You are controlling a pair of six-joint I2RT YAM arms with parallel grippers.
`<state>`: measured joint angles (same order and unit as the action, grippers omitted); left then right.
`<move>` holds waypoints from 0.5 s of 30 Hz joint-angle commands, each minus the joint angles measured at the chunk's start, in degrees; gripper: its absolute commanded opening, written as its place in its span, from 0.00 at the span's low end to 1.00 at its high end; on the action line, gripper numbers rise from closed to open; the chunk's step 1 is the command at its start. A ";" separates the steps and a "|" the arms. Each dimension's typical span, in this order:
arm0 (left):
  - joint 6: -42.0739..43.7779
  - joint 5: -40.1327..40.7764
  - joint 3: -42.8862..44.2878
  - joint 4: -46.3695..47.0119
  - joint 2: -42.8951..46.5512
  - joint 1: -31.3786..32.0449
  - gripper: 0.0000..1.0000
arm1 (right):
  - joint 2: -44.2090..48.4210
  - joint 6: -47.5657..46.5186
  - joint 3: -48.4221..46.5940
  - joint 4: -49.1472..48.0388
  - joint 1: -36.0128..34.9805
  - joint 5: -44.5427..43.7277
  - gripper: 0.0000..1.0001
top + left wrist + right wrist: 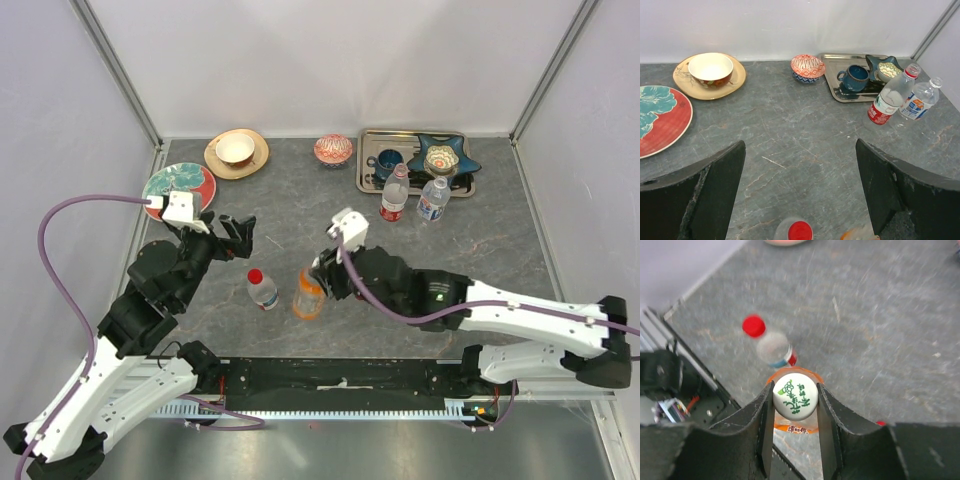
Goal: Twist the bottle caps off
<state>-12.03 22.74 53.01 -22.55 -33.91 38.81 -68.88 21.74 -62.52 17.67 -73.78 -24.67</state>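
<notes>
The orange bottle (309,295) hangs tilted over the middle of the table. My right gripper (795,390) is shut on its white cap (795,394), with a finger pressed against each side. Just left of it is a clear bottle with a red cap (262,289), also in the right wrist view (771,346). My left gripper (238,238) hangs open behind that bottle, holding nothing; the red cap (800,231) shows below its fingers. Two more clear bottles (395,194) (433,199) stand at the back right, in front of the tray.
A metal tray (370,180) at the back right carries a blue mug (388,160) and a star-shaped dish (443,158). A patterned bowl (333,149), a bowl on a tan plate (236,150) and a red-and-teal plate (180,185) lie along the back and left.
</notes>
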 commanded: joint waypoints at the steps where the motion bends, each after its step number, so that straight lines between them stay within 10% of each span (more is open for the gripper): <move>1: 2.71 3.54 1.73 5.22 -1.59 -0.05 0.97 | 5.07 -1.26 -8.13 2.27 -0.14 -10.91 0.06; 9: -0.08 -5.83 13.86 6.55 -14.40 -2.50 0.99 | 9.02 9.19 -7.09 2.37 11.01 -3.92 0.00; 15: -14.58 -53.71 17.04 16.46 -20.40 -14.63 0.99 | 11.84 10.52 -6.74 1.40 17.96 6.02 0.00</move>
<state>-16.05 1.52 68.23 -15.86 -51.94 28.27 -59.33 29.67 -69.23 20.18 -57.17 -25.74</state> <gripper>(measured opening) 0.993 0.413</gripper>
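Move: The right hand already holds the orange bottle by its white cap, the bottle's middle about 8 cm below that hand and 3 cm to its left. From the open left hand, that bottle's middle lies about 7 cm back, 14 cm right and 16 cm down. The red-capped bottle stands some 13 cm left, 2 cm ahead and 17 cm below the right hand; a loose red cap lies about 10 cm right, 5 cm ahead and 25 cm down. Up, right and forward sweeps the right hand, climbing about 10 cm first and then going across. It keeps its pinch on the white cap and rolls and turns clockwise some 20 degrees each, so the bottle's base swings out towards the left hand. The left hand, fingers still wide open, rises some 7 cm while going forward and right towards the hanging bottle, beginning to turn clockwise. ##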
